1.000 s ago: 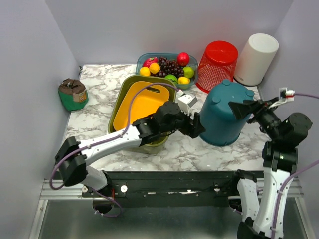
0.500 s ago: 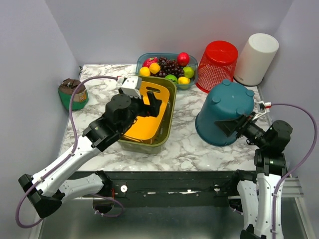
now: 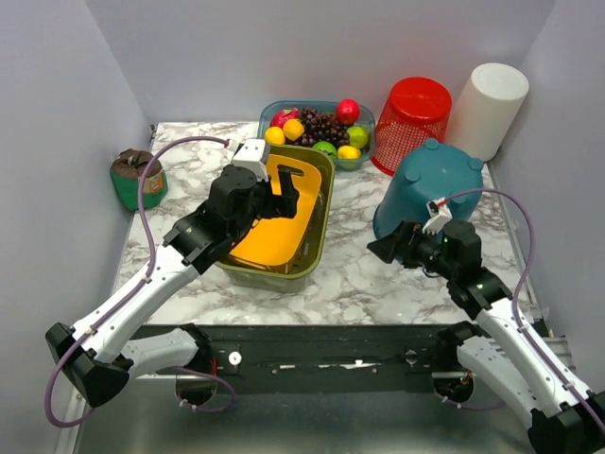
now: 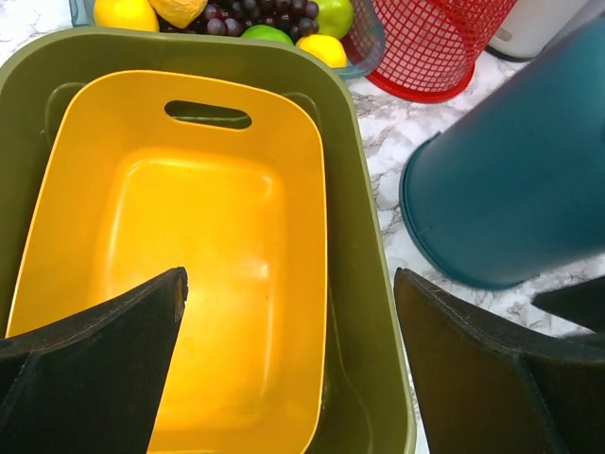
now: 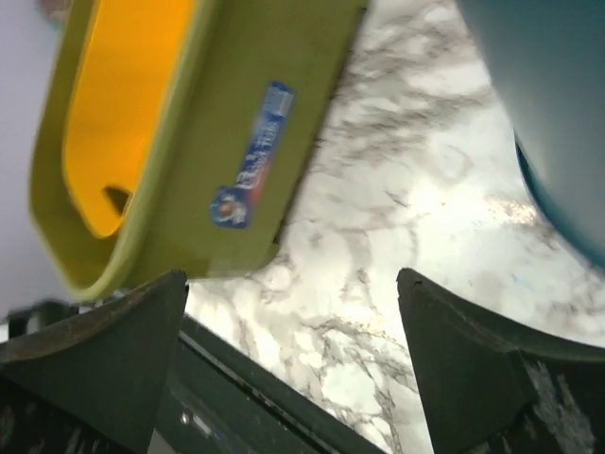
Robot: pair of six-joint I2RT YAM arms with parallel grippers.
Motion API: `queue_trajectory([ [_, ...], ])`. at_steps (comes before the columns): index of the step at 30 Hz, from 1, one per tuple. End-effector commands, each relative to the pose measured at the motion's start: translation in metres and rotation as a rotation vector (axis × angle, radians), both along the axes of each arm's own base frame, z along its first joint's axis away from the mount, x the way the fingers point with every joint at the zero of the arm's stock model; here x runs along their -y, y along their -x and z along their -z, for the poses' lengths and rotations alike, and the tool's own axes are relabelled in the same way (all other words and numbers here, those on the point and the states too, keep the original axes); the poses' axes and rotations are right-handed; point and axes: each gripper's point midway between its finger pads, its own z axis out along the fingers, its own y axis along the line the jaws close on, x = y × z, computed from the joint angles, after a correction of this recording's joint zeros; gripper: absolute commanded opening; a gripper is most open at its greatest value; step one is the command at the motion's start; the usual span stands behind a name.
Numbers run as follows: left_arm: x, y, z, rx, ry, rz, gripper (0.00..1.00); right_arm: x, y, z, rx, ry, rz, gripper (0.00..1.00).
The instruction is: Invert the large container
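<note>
The large container [image 3: 430,189] is a teal bucket on the right of the marble table, its footed base facing up and its rim down. It also fills the right side of the left wrist view as the teal container [image 4: 520,189] and the top right corner of the right wrist view [image 5: 558,113]. My left gripper [image 3: 286,194] hangs open over the yellow tub [image 4: 189,236], well left of the bucket, with nothing between its fingers [image 4: 288,279]. My right gripper [image 3: 383,249] is open and empty just in front of the bucket, well above the table [image 5: 293,279].
The yellow tub sits nested in an olive tub [image 3: 317,241] at the table's middle. A fruit tray [image 3: 263,123], a red mesh basket [image 3: 413,123] and a white cylinder [image 3: 487,109] line the back. A green pot [image 3: 138,178] stands at the far left.
My left gripper let go of the bucket and drew back left over the yellow tub. My right arm swung from the bucket's right side to its front. The bucket now stands slightly farther back.
</note>
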Motion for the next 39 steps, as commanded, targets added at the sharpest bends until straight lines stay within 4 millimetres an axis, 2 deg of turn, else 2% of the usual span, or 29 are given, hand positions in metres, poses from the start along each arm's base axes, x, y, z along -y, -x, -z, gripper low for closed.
queue_trajectory([
  [1,-0.006,0.005,-0.004,-0.016,-0.011,0.011,0.99,0.035,-0.037,0.025,-0.014,0.003,0.332,1.00],
  [2,-0.006,0.007,-0.001,-0.030,-0.016,0.019,0.99,0.048,-0.051,0.021,0.037,0.020,0.421,1.00],
  [3,-0.008,0.007,0.000,-0.036,-0.017,0.015,0.99,0.055,-0.057,0.018,0.047,0.027,0.465,1.00],
  [7,-0.011,0.011,0.007,-0.055,-0.019,0.013,0.99,0.061,-0.082,-0.009,0.090,0.020,0.549,1.00],
  [9,-0.012,0.012,0.009,-0.060,-0.013,0.011,0.99,0.078,-0.093,-0.013,0.083,0.022,0.678,1.00],
  [10,-0.012,0.012,0.009,-0.059,-0.012,0.012,0.99,0.087,-0.094,-0.014,0.080,0.037,0.730,1.00],
  [11,-0.012,0.013,0.008,-0.059,-0.012,0.014,0.99,0.104,-0.095,-0.015,0.095,0.074,0.817,1.00],
  [14,-0.015,0.015,0.010,-0.065,-0.021,0.014,0.99,0.125,-0.096,-0.031,0.140,0.105,0.926,1.00],
  [17,-0.019,0.015,0.009,-0.058,-0.028,0.006,0.99,0.142,-0.095,-0.041,0.161,0.105,1.026,1.00],
  [20,-0.022,0.016,0.010,-0.059,-0.029,0.001,0.99,0.148,-0.092,-0.048,0.158,0.092,1.066,1.00],
  [22,-0.022,0.016,0.011,-0.059,-0.025,0.000,0.99,0.129,-0.097,-0.055,0.161,0.042,0.972,1.00],
  [23,-0.021,0.017,0.011,-0.059,-0.020,0.003,0.99,0.112,-0.106,-0.069,0.210,0.011,0.879,1.00],
  [24,-0.021,0.017,0.012,-0.061,-0.016,0.002,0.99,0.082,-0.109,-0.074,0.217,-0.017,0.714,1.00],
  [25,-0.020,0.016,0.012,-0.059,-0.013,0.005,0.99,0.062,-0.111,-0.080,0.237,-0.045,0.626,1.00],
  [26,-0.019,0.015,0.013,-0.061,-0.012,0.005,0.99,0.048,-0.112,-0.082,0.235,-0.051,0.573,1.00],
  [27,-0.019,0.014,0.015,-0.065,-0.014,0.005,0.99,0.041,-0.120,-0.082,0.212,-0.038,0.593,1.00],
  [28,-0.018,0.014,0.014,-0.064,-0.013,0.007,0.99,0.023,-0.117,-0.081,0.206,-0.020,0.554,1.00],
  [29,-0.017,0.013,0.016,-0.070,-0.018,0.007,0.99,0.017,-0.121,-0.080,0.201,0.004,0.550,1.00],
  [30,-0.016,0.013,0.012,-0.067,-0.014,0.013,0.99,0.019,-0.122,-0.073,0.177,0.043,0.585,1.00],
  [31,-0.016,0.013,0.011,-0.066,-0.016,0.014,0.99,0.009,-0.127,-0.072,0.165,0.059,0.578,1.00],
  [32,-0.016,0.013,0.012,-0.070,-0.019,0.014,0.99,0.007,-0.131,-0.069,0.160,0.071,0.580,1.00],
  [34,-0.017,0.012,0.008,-0.063,-0.024,0.012,0.99,0.011,-0.142,-0.060,0.139,0.106,0.635,1.00],
  [39,-0.023,0.014,0.005,-0.064,-0.044,0.002,0.99,0.064,-0.147,-0.045,0.130,0.254,0.925,1.00],
])
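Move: The upturned large container's middle lies about 12 cm ahead of the right hand, 11 cm to its right and some 6 cm below it. The green tub with the yellow tray stands roughly 25 cm to the left and 9 cm ahead of that hand, well below; the red basket about 20 cm beyond the container and 4 cm to the left of it. From the left hand, the container is about 32 cm to the right, 5 cm ahead and 18 cm lower. The right gripper, wide open, ends up close against the container's upper left side, seeming to touch it. It goes about 14 cm forward, dipping briefly and then rising, while it swings right towards the container, turning some 50 degrees clockwise, then comes back left as the wrist partly unwinds. The left hand stays open over the tub, easing a couple of centimetres left and down. ##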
